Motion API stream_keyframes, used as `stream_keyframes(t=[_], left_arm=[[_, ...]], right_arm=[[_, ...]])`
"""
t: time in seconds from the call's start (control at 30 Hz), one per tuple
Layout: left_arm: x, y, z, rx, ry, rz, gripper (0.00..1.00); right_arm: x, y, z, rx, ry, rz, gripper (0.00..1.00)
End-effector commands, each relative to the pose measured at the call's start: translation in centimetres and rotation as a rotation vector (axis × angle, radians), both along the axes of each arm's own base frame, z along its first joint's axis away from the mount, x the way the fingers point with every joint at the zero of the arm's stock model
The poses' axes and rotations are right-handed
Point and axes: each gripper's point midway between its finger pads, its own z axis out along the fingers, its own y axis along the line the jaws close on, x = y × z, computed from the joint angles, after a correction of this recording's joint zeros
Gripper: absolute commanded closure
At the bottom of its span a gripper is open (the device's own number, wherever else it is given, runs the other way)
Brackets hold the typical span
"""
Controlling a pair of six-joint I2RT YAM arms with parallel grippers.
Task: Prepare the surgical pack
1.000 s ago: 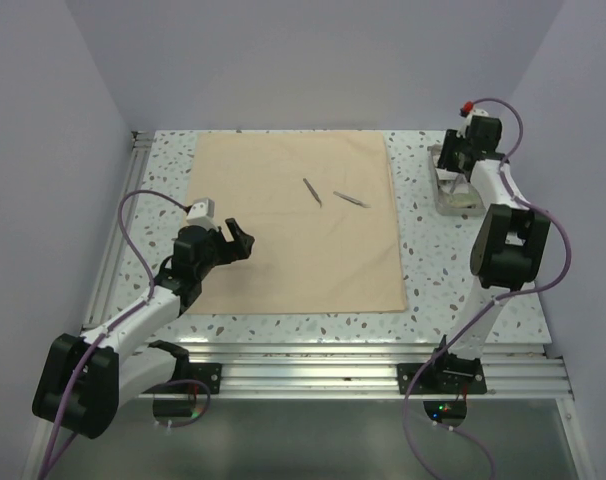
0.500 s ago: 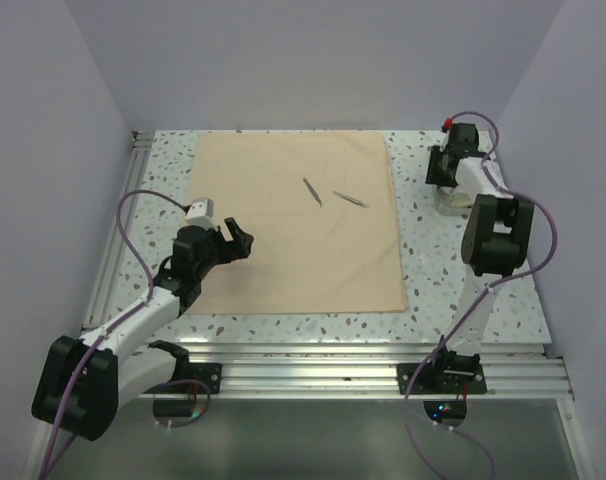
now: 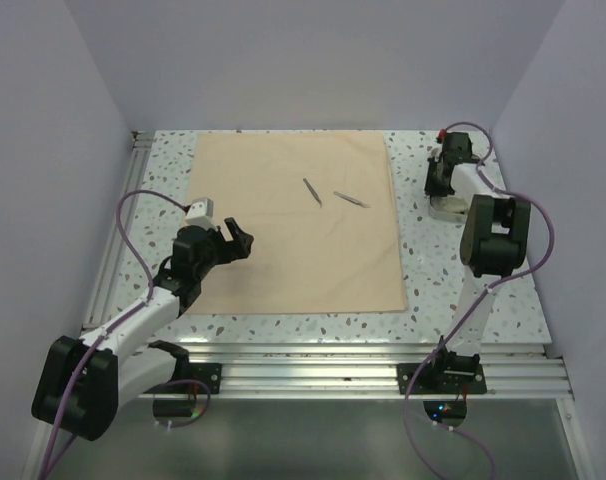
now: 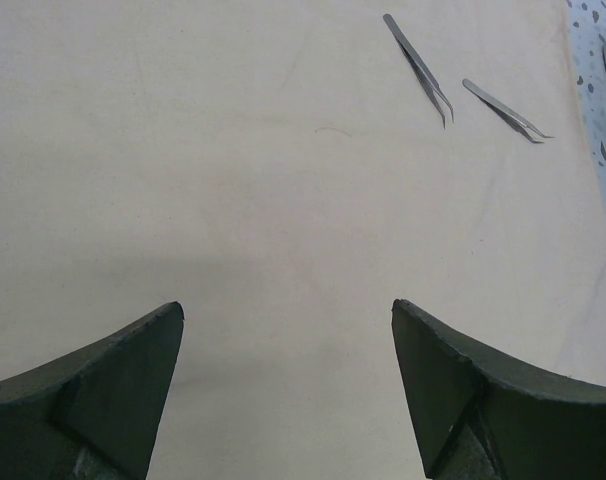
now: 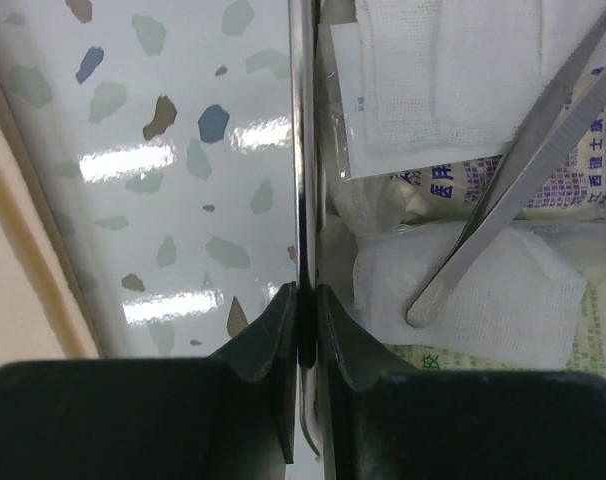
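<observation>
A large tan cloth (image 3: 293,225) lies flat on the table with two thin metal tweezers (image 3: 312,192) (image 3: 350,199) on its far half. My left gripper (image 3: 245,240) hovers open over the cloth's near left part; in the left wrist view its jaws (image 4: 287,308) stand wide apart above bare cloth (image 4: 233,180), the tweezers (image 4: 420,68) ahead. The small steel tray (image 3: 446,208) sits right of the cloth. My right gripper (image 5: 304,292) is shut on the tray's thin left wall (image 5: 302,150). Inside lie white sachets (image 5: 453,70) and a metal instrument (image 5: 523,170).
Speckled tabletop (image 5: 163,200) lies between the tray and the cloth's right edge (image 5: 13,250). Purple walls stand close behind and on both sides. An aluminium rail (image 3: 333,370) carries both arm bases at the near edge.
My right gripper has come down and slightly left onto the tray's left wall and closed on it. The left arm, cloth and tweezers have not moved.
</observation>
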Motion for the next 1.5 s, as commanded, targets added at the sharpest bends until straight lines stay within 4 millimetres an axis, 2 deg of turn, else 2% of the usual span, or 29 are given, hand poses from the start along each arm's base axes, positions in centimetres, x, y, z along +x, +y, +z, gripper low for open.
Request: stream_keyframes(t=[0.0,0.13,0.23,0.27,0.33,0.5,0.6,0.73,0.8,0.83,0.87,0.97,1.03,1.07,1.17,1.27,1.3,1.33,1.37,1.4,1.43,1.47], left_arm=[[0.4,-0.1,1.3,0.001,-0.055,-0.006,0.11],[0.4,-0.1,1.3,0.002,-0.054,-0.005,0.11],[0.4,0.0,1.3,0.006,-0.056,0.0,0.11],[0.4,0.0,1.4,0.005,-0.059,0.0,0.11],[0.4,0.0,1.5,0.004,-0.06,-0.001,0.11],[0.4,0.1,1.7,0.006,-0.066,0.004,0.11],[0.4,0.3,1.8,0.011,-0.069,0.011,0.11],[0.3,0.5,1.7,0.022,-0.064,0.02,0.11],[0.4,0.6,1.8,0.021,-0.069,0.021,0.11],[0.4,0.6,1.8,0.02,-0.07,0.023,0.11],[0.4,0.5,1.8,0.02,-0.068,0.02,0.11],[0.5,0.5,1.7,0.022,-0.062,0.018,0.11],[0.4,0.6,1.6,0.026,-0.062,0.02,0.11],[0.4,0.6,1.7,0.029,-0.066,0.021,0.11],[0.3,0.6,1.9,0.025,-0.073,0.019,0.11],[0.2,0.5,1.9,0.022,-0.074,0.012,0.11],[0.3,0.4,2.1,0.019,-0.079,0.009,0.11],[0.3,0.4,1.9,0.018,-0.076,0.01,0.11],[0.2,0.3,1.6,0.018,-0.068,0.006,0.11],[0.3,0.2,1.6,0.016,-0.069,0.002,0.11],[0.3,0.1,1.6,0.015,-0.067,-0.003,0.11],[0.3,0.0,1.5,0.013,-0.063,-0.01,0.11]], right_arm=[[-1.0,2.2,3.6,0.012,-0.057,0.014,0.89],[-2.9,3.8,4.8,0.037,-0.073,0.041,0.92],[-4.4,5.0,4.6,0.043,-0.064,0.06,0.92],[-4.8,5.2,5.1,0.042,-0.073,0.064,0.92],[-6.1,6.1,4.6,0.027,-0.043,0.066,0.93],[-7.9,8.4,4.7,0.005,-0.018,0.113,0.9],[-8.7,8.7,4.3,-0.027,0.015,0.118,0.9],[-10.7,8.5,2.6,-0.046,0.078,0.116,0.9],[-11.1,9.3,2.4,-0.019,0.071,0.132,0.89],[-11.6,9.4,2.4,-0.019,0.072,0.131,0.87],[-11.7,9.5,2.4,-0.018,0.068,0.127,0.74],[-11.8,9.8,3.7,-0.008,0.034,0.125,0.63],[-11.9,10.3,5.1,-0.002,0.013,0.141,0.62],[-12.0,10.5,6.5,-0.011,-0.008,0.152,0.61],[-12.5,12.1,9.1,-0.062,-0.051,0.221,0.59],[-12.1,16.1,9.8,0.009,-0.087,0.419,0.57],[-11.8,17.8,8.9,0.058,-0.08,0.492,0.55],[-11.8,20.1,9.7,0.149,-0.088,0.591,0.53],[-11.4,20.6,9.5,0.144,-0.094,0.647,0.47],[-11.0,21.3,8.1,0.147,-0.062,0.681,0.4],[-10.3,22.1,8.9,0.152,-0.084,0.735,0.28],[-9.8,22.5,8.7,0.139,-0.087,0.775,0.28]])
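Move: The tray's left wall is already pinched in the right hand, with the tray's middle about 5 cm ahead and 9 cm to the right, a little lower. Its goal, the cloth's right edge, lies some 12 cm back and 12 cm left. The right tweezers lie level with the hand, about 26 cm left, and the left tweezers 3 cm ahead, 37 cm left. From the left hand, the tray is about 25 cm ahead and 67 cm right. The tray, still pinched by its left wall, is drawn by the right hand about 12 cm back and 10 cm left to the cloth's edge, rising slightly midway and coming down again. The fingers then open and leave the wall; the hand lifts some 8 cm and swings left towards the right tweezers, turning counter-clockwise and opening wider. ##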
